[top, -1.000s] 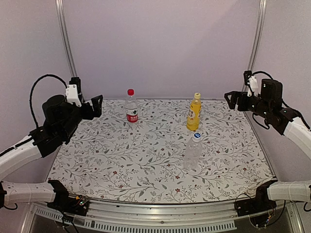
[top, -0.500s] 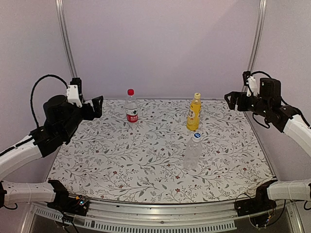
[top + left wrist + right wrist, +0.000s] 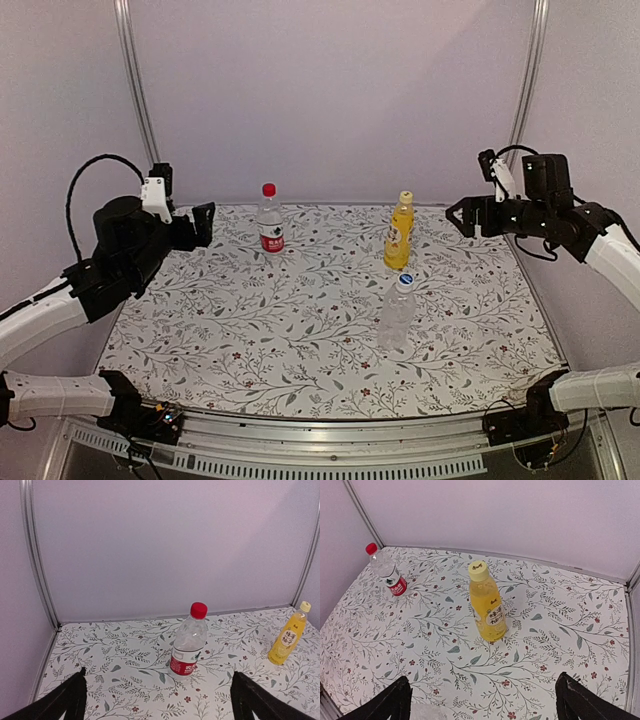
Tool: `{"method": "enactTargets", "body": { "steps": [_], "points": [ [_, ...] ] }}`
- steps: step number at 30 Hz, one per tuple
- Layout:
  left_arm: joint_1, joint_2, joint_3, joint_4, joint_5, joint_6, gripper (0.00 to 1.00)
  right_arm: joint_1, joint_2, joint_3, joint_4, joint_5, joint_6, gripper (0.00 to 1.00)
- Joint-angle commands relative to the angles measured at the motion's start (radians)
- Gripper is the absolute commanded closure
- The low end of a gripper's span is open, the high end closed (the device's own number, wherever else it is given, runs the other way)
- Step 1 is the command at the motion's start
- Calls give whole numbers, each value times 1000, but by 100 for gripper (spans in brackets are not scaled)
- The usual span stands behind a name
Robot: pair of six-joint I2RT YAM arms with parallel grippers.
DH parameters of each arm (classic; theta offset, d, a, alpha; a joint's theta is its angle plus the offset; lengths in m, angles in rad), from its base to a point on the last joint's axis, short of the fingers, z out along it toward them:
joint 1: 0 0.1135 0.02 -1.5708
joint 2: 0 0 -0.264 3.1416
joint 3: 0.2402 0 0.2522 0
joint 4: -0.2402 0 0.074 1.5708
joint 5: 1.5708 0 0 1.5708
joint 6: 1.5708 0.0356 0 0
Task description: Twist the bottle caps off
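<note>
Three bottles stand upright on the floral table. The red-labelled clear bottle (image 3: 270,228) has a red cap (image 3: 268,189), and it is centred in the left wrist view (image 3: 187,647). The yellow bottle (image 3: 398,243) carries a yellow cap (image 3: 406,197) and stands ahead in the right wrist view (image 3: 488,611). The unlabelled clear bottle (image 3: 396,316) has a blue cap (image 3: 404,281). My left gripper (image 3: 200,224) hovers open left of the red-capped bottle. To the right of the yellow bottle my right gripper (image 3: 462,217) hangs open. Neither touches anything.
The floral table cover (image 3: 250,320) is enclosed by plain walls with metal corner rails (image 3: 135,100). A raised metal rim (image 3: 629,645) runs along the table's right side. The arm bases (image 3: 130,405) sit at the near corners.
My right gripper has swung left and slightly lower, towards the yellow bottle. The left arm has crept slightly right. The bottles have not moved.
</note>
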Motion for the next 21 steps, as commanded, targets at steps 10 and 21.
{"method": "enactTargets", "body": {
  "steps": [10, 21],
  "points": [
    [-13, 34, 0, -13, 42, -10, 0, 418, 118, 114, -263, -24, -22, 9],
    [-15, 62, 11, -11, 69, -10, 0, 483, 275, 147, -320, 2, -19, 37]
  ]
}}
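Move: The clear bottle stands about 8 cm back from the right hand and 15 cm to its left, its middle some 19 cm below. The yellow bottle is roughly 18 cm ahead and 11 cm left of that hand, at much the same depth. From the left hand, the clear bottle lies about 5 cm back and 41 cm to the right, some 20 cm lower. Sweep the right gripper left and back towards the clear bottle, nearly level at first, then drop about 10 cm to bring the fingertips around its blue cap, turning counter-clockwise and tipping steeply down. Close the fingers about a third of the way on the approach, without clamping yet. Ease the left gripper some 2 cm down and right, fingers wide open. ##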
